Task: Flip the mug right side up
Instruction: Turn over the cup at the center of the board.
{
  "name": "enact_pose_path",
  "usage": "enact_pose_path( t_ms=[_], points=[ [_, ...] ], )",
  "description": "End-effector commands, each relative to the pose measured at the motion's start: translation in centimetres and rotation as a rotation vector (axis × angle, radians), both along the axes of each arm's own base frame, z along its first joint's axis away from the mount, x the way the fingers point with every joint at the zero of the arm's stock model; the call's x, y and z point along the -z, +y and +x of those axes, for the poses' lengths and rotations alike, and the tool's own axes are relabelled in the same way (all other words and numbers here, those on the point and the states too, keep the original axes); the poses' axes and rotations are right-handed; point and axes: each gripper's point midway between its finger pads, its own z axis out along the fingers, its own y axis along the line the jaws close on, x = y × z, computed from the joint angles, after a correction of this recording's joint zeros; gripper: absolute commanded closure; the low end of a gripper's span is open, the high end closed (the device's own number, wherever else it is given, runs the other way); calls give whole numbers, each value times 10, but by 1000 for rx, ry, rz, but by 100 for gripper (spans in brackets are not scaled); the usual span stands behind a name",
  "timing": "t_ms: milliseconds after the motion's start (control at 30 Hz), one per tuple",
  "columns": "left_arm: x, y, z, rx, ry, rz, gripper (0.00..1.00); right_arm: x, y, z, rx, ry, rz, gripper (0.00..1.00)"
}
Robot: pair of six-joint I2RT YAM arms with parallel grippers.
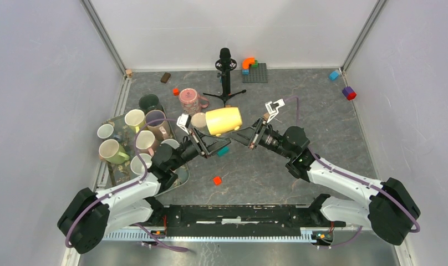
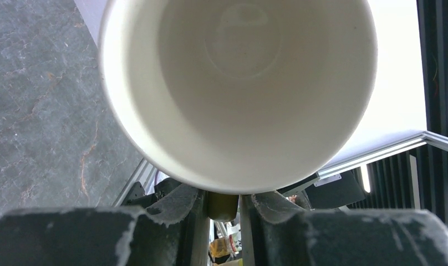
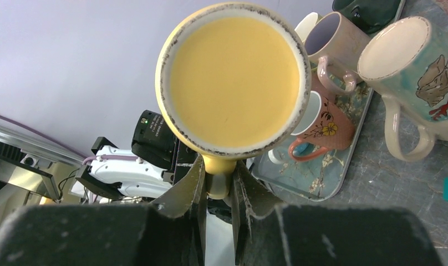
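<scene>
A yellow mug (image 1: pixel 223 121) hangs on its side above the middle of the table, between my two grippers. Its mouth points left, and its white inside (image 2: pixel 238 83) fills the left wrist view. Its flat yellow bottom (image 3: pixel 233 77) faces the right wrist camera. My left gripper (image 1: pixel 209 139) comes in from the left and is shut on the mug's handle (image 2: pixel 222 204). From the right, my right gripper (image 1: pixel 242 137) is shut on the same handle (image 3: pixel 219 174).
A tray (image 1: pixel 112 173) with several upright mugs lies at the left, also seen in the right wrist view as the tray (image 3: pixel 344 160). A pink glass mug (image 1: pixel 189 101) and a black stand (image 1: pixel 226 72) are behind. A teal block (image 1: pixel 223 151) and a red block (image 1: pixel 217 180) lie below the mug.
</scene>
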Motion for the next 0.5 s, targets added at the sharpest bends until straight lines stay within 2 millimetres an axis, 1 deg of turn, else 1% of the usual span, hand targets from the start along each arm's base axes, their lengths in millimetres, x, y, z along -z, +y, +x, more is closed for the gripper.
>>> enact_pose_path(
  t_ms=[0, 33, 133, 233, 300, 400, 467],
  points=[
    [-13, 13, 9, -98, -27, -7, 98, -14, 2, -5, -11, -110, -2, 97],
    [-15, 15, 9, -110, -37, 6, 98, -14, 2, -5, -6, -118, -11, 92],
    [-15, 19, 9, -143, -56, 72, 98, -12, 1, 1, 22, -135, -45, 73],
    [-11, 22, 10, -168, -59, 142, 98, -7, 1, 5, 39, -145, -85, 55],
    [-9, 25, 11, -183, -59, 168, 98, -2, 0, 6, 44, -147, -104, 45],
    [-5, 29, 12, -209, -50, 204, 98, 3, 0, 8, 51, -152, -129, 34],
    [-1, 32, 13, -224, -44, 238, 98, 6, -2, 8, 56, -157, -151, 28]
  ],
)
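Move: Both hands pinch the yellow mug's handle as it lies on its side, mouth towards the robot's left. Its body is about 5 cm ahead of and 4 cm above the left hand, and some 3 cm ahead, 2 cm left and 3 cm above the right. From the left hand the tray's middle lies about 29 cm left, 3 cm ahead and 26 cm below. The shell mug stands roughly 9 cm ahead and 8 cm left, 22 cm below; the turquoise block 3 cm ahead, 1 cm left, 26 cm below. Downward by about 3 cm and some 2 cm to its left, towards the tray, the left hand carries the yellow mug off by the handle, rolling and turning some 15 degrees so that the hand's left side rises. The right hand first keeps its pinch, then opens wide, lets go of the handle and sinks about 3 cm with a slight tilt, its open fingers staying just right of the mug. ##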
